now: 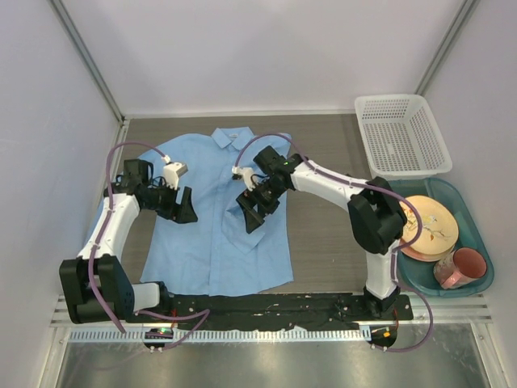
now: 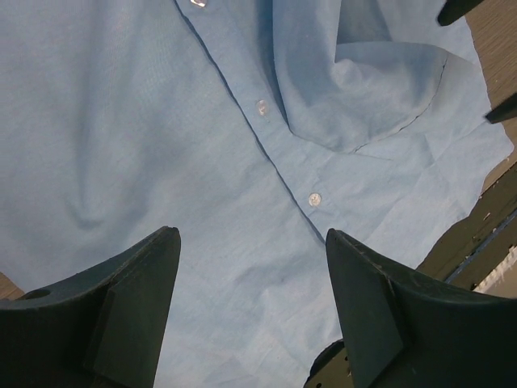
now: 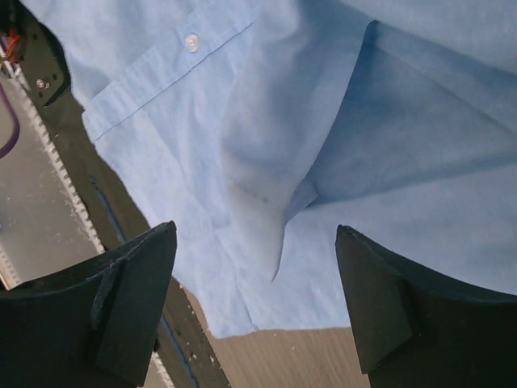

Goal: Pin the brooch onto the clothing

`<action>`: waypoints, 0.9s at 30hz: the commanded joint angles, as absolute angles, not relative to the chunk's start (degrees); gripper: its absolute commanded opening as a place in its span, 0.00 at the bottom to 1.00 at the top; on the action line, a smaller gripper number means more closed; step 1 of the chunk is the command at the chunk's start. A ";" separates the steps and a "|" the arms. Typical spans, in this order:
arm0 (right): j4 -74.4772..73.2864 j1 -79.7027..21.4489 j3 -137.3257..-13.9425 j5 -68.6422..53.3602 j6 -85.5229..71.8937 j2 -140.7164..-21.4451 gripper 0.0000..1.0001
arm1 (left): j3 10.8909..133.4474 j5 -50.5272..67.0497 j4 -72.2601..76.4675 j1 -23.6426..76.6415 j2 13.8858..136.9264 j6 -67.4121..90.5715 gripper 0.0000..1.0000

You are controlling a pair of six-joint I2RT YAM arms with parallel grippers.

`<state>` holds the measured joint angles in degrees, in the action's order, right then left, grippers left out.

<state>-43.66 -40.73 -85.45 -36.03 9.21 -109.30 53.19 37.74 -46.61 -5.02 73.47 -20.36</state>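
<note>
The clothing, a light blue button-up shirt (image 1: 214, 250), lies flat on the table with its collar at the far side. My left gripper (image 1: 182, 208) hovers over the shirt's left front, open, with bare fabric (image 2: 161, 121) and the button placket between its fingers (image 2: 153, 267). Over the shirt's right front my right gripper (image 1: 252, 212) is open too; a loose fold of the shirt (image 3: 420, 202) stands up just beyond its empty fingers (image 3: 363, 275). In the wrist views the left gripper (image 2: 252, 236) and right gripper (image 3: 254, 233) hold nothing. The brooch is out of view.
A white mesh basket (image 1: 400, 133) stands at the back right. Beside it, a teal tray (image 1: 477, 242) holds a plate (image 1: 428, 226) and a pink mug (image 1: 462, 267). The black base rail (image 1: 266, 305) runs along the near edge.
</note>
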 commanded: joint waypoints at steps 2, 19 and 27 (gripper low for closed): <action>-40.52 -42.80 -88.07 -33.23 7.74 -114.34 0.84 | 53.26 39.11 -46.49 -5.27 71.37 -21.18 0.77; -67.88 -23.05 -108.83 -19.78 27.84 -105.55 0.01 | 55.19 26.38 -44.74 -5.27 80.58 -22.59 0.63; -85.69 -1.51 -138.50 -7.57 42.88 -116.88 0.01 | 56.07 21.63 -42.37 -5.01 88.50 -20.22 0.54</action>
<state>-69.60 -6.15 -130.61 -15.79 32.58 -113.16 53.52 24.88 -44.82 -5.02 87.02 -21.19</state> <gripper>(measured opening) 0.030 0.560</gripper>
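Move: The folded-over sleeve end lies almost straight below the right hand, about 5 cm down and 1 cm to its left. From that hand the collar is some 21 cm ahead and 7 cm left, the brooch box about 8 cm ahead and 24 cm right, the white basket roughly 22 cm ahead and 38 cm right. For the left hand, the sleeve end is about 18 cm right, level, 7 cm down; the shirt front it heads for is 4 cm left, 8 cm down. Right fingers pinch the folded sleeve end after sinking about 5 cm with the gripper wide open, then whip the sleeve right, forward and up (some 25 cm right, 20 cm forward, 20 cm up) towards the basket, fingers tipping upward and the hand turning clockwise. Late on, the left hand sinks about 7 cm and drifts left towards the shirt front, fingers partly closing. ##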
